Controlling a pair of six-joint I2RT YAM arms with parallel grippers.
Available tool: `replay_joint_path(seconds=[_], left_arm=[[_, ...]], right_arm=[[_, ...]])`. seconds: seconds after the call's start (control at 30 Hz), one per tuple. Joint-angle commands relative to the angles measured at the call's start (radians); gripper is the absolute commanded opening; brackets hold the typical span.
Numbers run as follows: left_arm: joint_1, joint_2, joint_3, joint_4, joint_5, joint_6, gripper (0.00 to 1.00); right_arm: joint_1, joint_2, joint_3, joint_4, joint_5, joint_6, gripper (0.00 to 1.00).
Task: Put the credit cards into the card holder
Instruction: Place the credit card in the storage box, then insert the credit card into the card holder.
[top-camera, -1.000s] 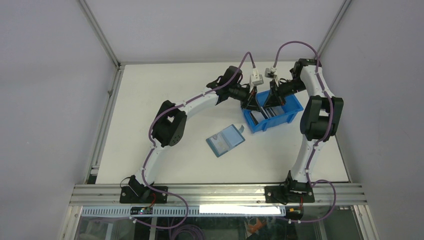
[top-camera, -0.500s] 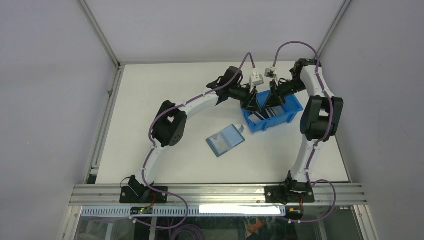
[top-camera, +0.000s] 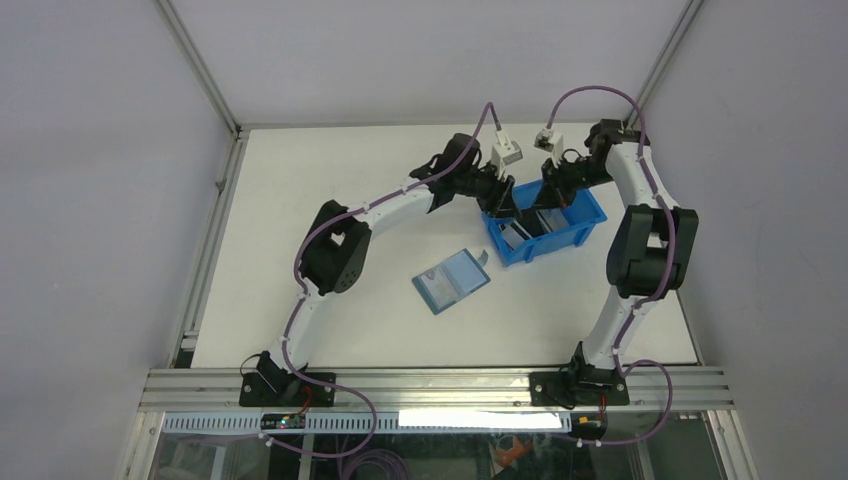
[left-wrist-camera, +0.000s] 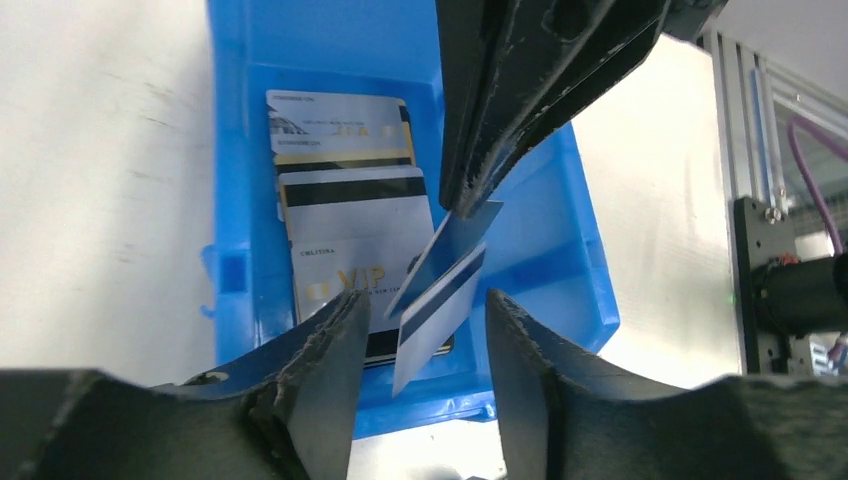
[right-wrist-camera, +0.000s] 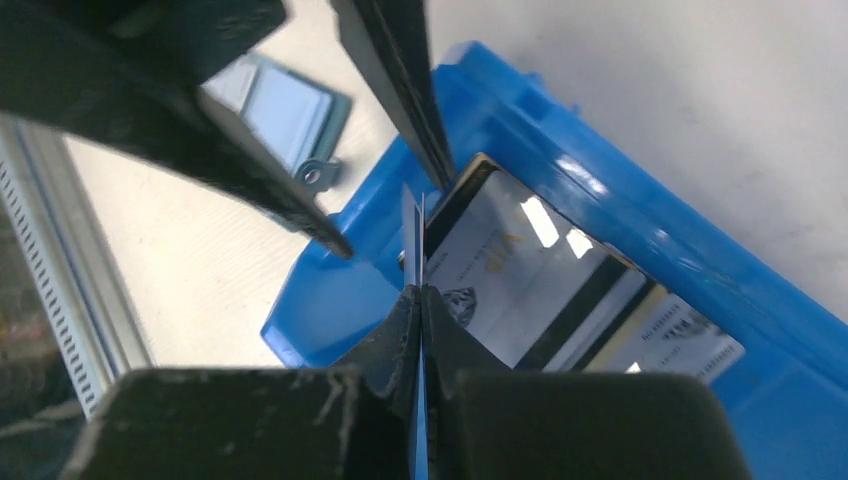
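A silvery credit card (left-wrist-camera: 437, 300) with a dark stripe hangs tilted over the blue bin (left-wrist-camera: 590, 300). My right gripper (right-wrist-camera: 420, 295) is shut on its top edge, and the card (right-wrist-camera: 413, 225) shows edge-on in that view. My left gripper (left-wrist-camera: 425, 300) stands open around the card's lower end, both fingers apart from it. Three more credit cards (left-wrist-camera: 345, 190) lie stacked in the bin. The teal card holder (top-camera: 452, 282) lies open on the table left of the bin (top-camera: 590, 218), apart from both grippers (top-camera: 507, 208) (top-camera: 548, 200).
The bin stands at the back right of the white table (top-camera: 300, 220). Both arms meet over it, their fingers close together. Metal frame rails (top-camera: 215, 230) run along the table's left edge and front.
My left gripper has gone from shut to open, letting go of the card that the right gripper still pinches. Both wrists have shifted slightly back over the bin.
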Motion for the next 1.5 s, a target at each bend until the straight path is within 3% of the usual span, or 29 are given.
replay_joint_path(seconds=[0.0,0.23,0.5,0.73,0.9,1.03,1.17,1.27,1.37,1.47], left_arm=[[0.028,-0.164,-0.024,0.120,-0.112,-0.107,0.51],[0.087,-0.367,-0.210,0.137,-0.189,-0.360,0.56],[0.098,-0.724,-0.665,0.346,-0.286,-0.588,0.61],[0.099,-0.917,-0.932,0.452,-0.366,-0.811,0.69],[0.098,-0.972,-1.076,0.561,-0.372,-0.985,0.72],[0.091,-1.011,-1.176,0.657,-0.364,-0.996,0.74],[0.087,-0.981,-1.222,0.791,-0.247,-0.986,0.75],[0.069,-0.947,-1.229,0.822,-0.217,-0.975,0.82],[0.051,-0.929,-1.240,0.849,-0.213,-0.971,0.81],[0.044,-0.909,-1.244,0.883,-0.201,-1.003,0.71]], right_arm=[[-0.015,-0.103,-0.014,0.259,0.068,0.248,0.00],[-0.017,-0.123,0.052,0.265,0.091,0.385,0.00],[-0.004,-0.186,0.088,0.251,0.085,0.548,0.00],[0.035,-0.225,0.110,0.202,-0.006,0.687,0.00],[0.078,-0.251,0.079,0.188,-0.082,0.782,0.00],[0.135,-0.290,0.003,0.219,-0.145,0.824,0.00],[0.226,-0.350,-0.113,0.309,-0.187,0.899,0.00],[0.289,-0.383,-0.185,0.386,-0.220,0.947,0.00],[0.326,-0.399,-0.214,0.422,-0.244,0.972,0.00],[0.339,-0.399,-0.221,0.449,-0.276,1.000,0.00]])
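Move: The black card is pinched in the right fingers and slants down to their left. From the left hand its middle is about 4 cm right, 2 cm nearer and 1 cm lower; the open card holder is roughly 14 cm left, 11 cm back and 9 cm below, and the storage box's middle 8 cm right, 3 cm ahead and 7 cm below. From the right hand the holder is some 19 cm left, 12 cm back, 10 cm below. Leaving a loose white card behind, the empty left hand climbs out of the box, swings left and back to above the holder, some 15 cm left and 12 cm back in all, dipping again after its peak, while its fingers open wider, come up towards level and end around the black card's free side with no grip seen. The right hand keeps its pinch on the black card, goes forward a little, rises about 10 cm, then carries the card left and back out of the box towards the holder. ##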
